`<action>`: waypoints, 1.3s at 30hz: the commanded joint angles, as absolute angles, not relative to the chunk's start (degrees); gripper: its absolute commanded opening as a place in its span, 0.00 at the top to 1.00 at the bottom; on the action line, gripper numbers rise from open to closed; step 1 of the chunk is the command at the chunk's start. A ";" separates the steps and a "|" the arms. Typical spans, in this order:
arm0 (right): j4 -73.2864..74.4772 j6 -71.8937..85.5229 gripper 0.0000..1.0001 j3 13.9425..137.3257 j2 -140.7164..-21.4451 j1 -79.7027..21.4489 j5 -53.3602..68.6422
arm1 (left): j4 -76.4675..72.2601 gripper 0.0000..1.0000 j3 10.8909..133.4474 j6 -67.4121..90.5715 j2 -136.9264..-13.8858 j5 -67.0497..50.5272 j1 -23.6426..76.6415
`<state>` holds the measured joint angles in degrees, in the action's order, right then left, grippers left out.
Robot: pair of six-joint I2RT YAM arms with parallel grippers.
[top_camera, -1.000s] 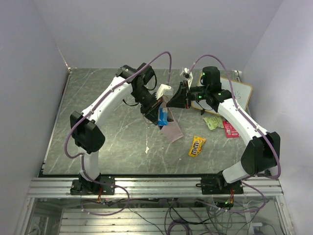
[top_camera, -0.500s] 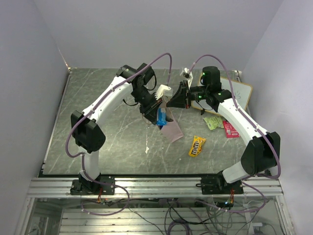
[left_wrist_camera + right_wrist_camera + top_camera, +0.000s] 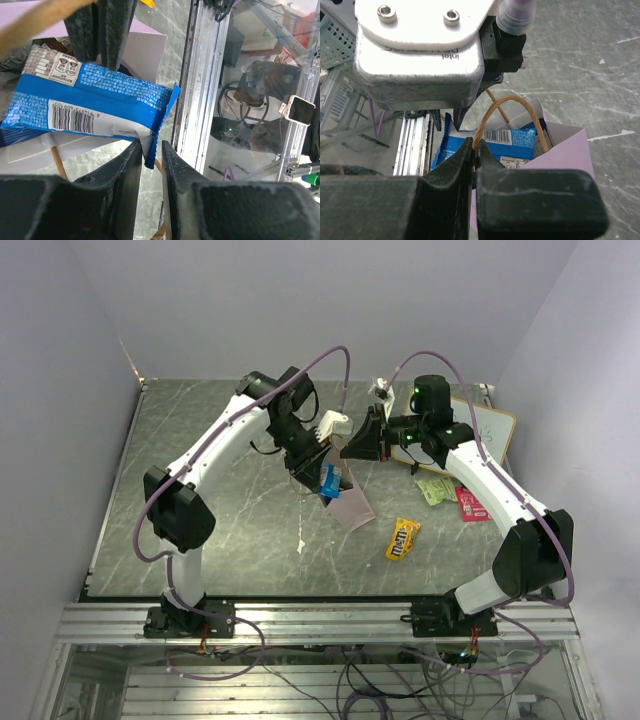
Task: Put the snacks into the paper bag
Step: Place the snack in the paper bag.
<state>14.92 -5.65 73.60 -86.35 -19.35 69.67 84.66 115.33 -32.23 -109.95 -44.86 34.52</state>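
Note:
The pale paper bag (image 3: pixel 353 506) hangs tilted over the table, held up by its tan handle (image 3: pixel 506 102), on which my right gripper (image 3: pixel 474 148) is shut. A blue-white snack packet (image 3: pixel 90 100) lies in the bag's mouth (image 3: pixel 565 150). Its sealed end sits between the parted fingers of my left gripper (image 3: pixel 151 146), touching one finger with a gap to the other. In the top view that packet (image 3: pixel 328 480) pokes out of the bag just under the left gripper (image 3: pixel 322 470). A yellow M&M's packet (image 3: pixel 403 538), a light green packet (image 3: pixel 436 490) and a pink-red packet (image 3: pixel 470 504) lie on the table.
A white scribbled board (image 3: pixel 492 428) stands at the back right behind the right arm. The left wrist's camera housing (image 3: pixel 420 50) hangs directly above the bag mouth, close to the right gripper. The table's metal front rail (image 3: pixel 200 75) runs below.
My left gripper's jaws have parted around the blue-white packet's end, and the packet has sunk slightly into the bag. The right gripper holds the handle as before.

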 commanded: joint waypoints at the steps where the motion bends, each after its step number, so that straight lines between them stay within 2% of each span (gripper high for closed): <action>1: 14.59 -5.80 1.00 74.90 -86.22 -19.60 70.10 | 84.08 0.66 117.63 -31.98 -109.90 -44.11 34.10; 20: 14.65 -5.71 1.00 75.38 -86.99 -19.66 70.41 | 72.24 0.55 114.02 -25.10 -106.48 -36.14 33.69; 30: 14.55 -5.64 1.00 75.29 -87.20 -19.60 70.49 | 72.37 0.52 112.65 -28.96 -104.16 -41.10 33.74; 39: 12.34 -3.31 1.00 74.55 -86.77 -19.53 70.66 | 49.42 0.39 92.96 -27.76 -91.75 -42.66 33.98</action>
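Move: The mouth of the paper bag is about 4 cm ahead of the left hand, 3 cm to its right and 5 cm below. The blue snack packet, its back end still loosely between the fingertips, has its middle 4 cm ahead, 3 cm to the right and a couple below. The M&M's packet lies some 13 cm back, 20 cm right and 21 cm down. From the right hand the mouth is about 3 cm back, 2 cm left and 10 cm below. Forward over the bag mouth goes the left hand, about 4 cm and nearly level, then it eases back some 1.5 cm and up a little. Meanwhile its fingers swing forward by roughly 15 degrees and open wider, letting go of the blue packet's end. The right hand stays put, fingers shut, keeping its hold on the bag's handle. ##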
